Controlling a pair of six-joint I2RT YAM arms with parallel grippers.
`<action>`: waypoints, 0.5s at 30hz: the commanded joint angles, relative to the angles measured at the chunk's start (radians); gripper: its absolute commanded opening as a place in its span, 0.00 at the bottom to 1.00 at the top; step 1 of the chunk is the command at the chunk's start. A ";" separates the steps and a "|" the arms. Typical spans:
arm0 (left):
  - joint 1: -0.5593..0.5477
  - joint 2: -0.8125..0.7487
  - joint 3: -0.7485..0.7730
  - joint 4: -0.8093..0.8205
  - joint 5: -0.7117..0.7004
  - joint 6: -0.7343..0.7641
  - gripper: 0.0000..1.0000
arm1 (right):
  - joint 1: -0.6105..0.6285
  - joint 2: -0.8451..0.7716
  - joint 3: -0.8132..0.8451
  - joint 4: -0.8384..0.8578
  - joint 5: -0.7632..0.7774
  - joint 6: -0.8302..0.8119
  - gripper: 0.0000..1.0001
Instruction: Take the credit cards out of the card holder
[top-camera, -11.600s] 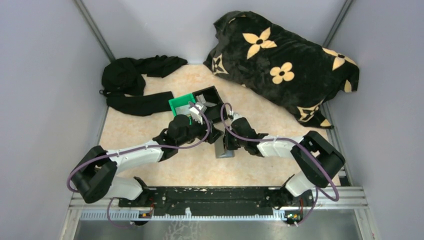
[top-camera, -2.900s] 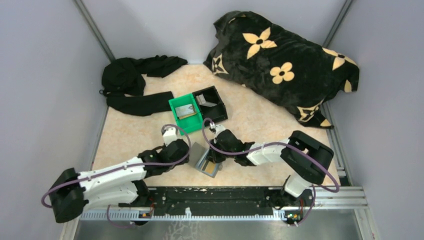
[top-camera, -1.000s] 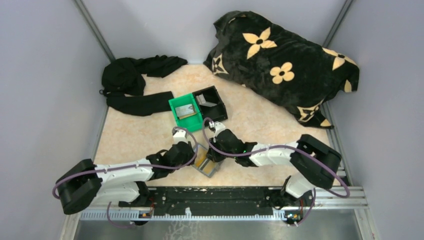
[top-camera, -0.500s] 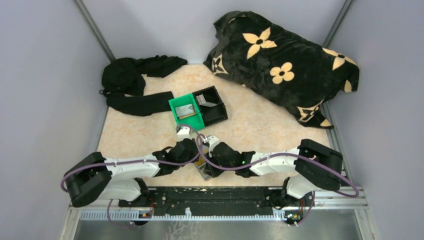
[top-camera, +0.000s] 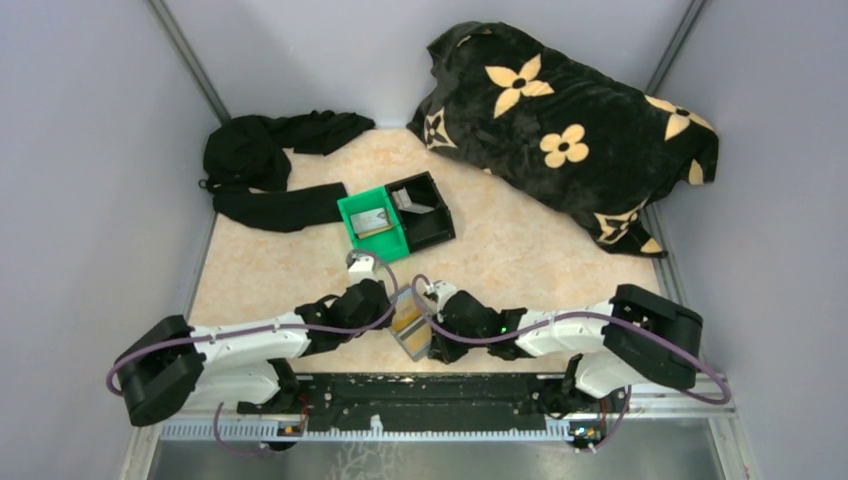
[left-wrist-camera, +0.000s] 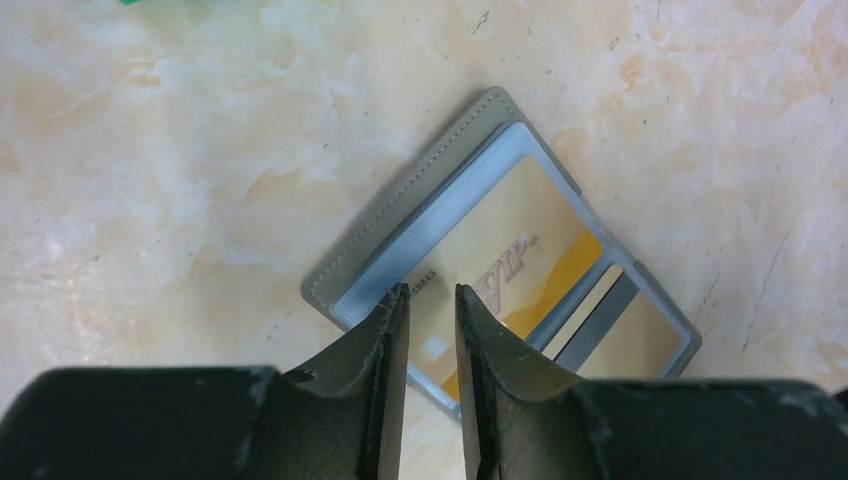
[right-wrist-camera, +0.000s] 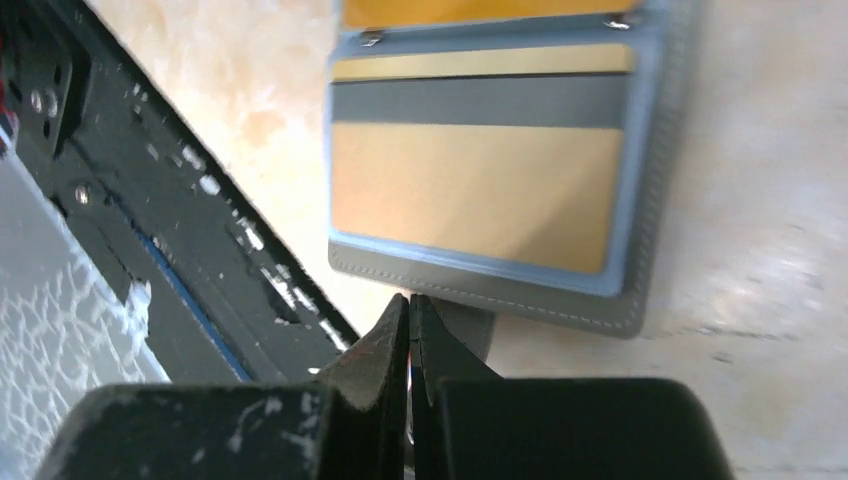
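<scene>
The card holder lies open and flat near the table's front edge, a grey-blue bifold with a card in each panel. One golden credit card fills the far panel. A golden card with a grey stripe fills the near panel. My left gripper hovers just above the far card's corner, its jaws a narrow gap apart with nothing between them. My right gripper is shut, its tip at the holder's near stitched edge. A silvery card lies in the green bin.
A green bin and a black bin stand side by side behind the holder. Black clothing lies at the back left, a flowered black blanket at the back right. The black base rail runs close beside the holder.
My right arm has stretched lower toward the front edge, its tip moving from the holder's middle to the near edge. The left jaws have mostly closed. The holder's cards show again.
</scene>
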 joint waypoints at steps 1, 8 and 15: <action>0.004 -0.080 -0.027 -0.096 0.018 -0.022 0.30 | -0.101 -0.070 -0.064 -0.028 -0.009 0.021 0.00; 0.004 -0.122 -0.044 -0.138 0.063 -0.046 0.30 | -0.282 -0.047 -0.010 -0.085 -0.007 -0.091 0.00; 0.003 -0.222 -0.091 -0.139 0.125 -0.089 0.33 | -0.373 0.055 0.105 -0.095 -0.040 -0.190 0.00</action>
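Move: The opened card holder lies slantwise between the hands, its far end angled to the left. Its middle is about 4 cm to the left hand's right, level with it and some 2 cm below. From the right hand, which is at the near end's closure tab, the middle is roughly 6 cm ahead and 4 cm left, at about fingertip height. The green box is some 20 cm ahead and 4 cm left of the left hand, the black box about 24 cm ahead and 6 cm right. Its shut fingers still on the closure tab, the right hand drags the card holder's near end round, sweeping about 10 cm forward and 5 cm to the right, level over the table and turning some 15 degrees clockwise. The left hand, fingers staying partly open, draws back about 3 cm and slightly left by the holder's other end; whether it touches can't be seen. ##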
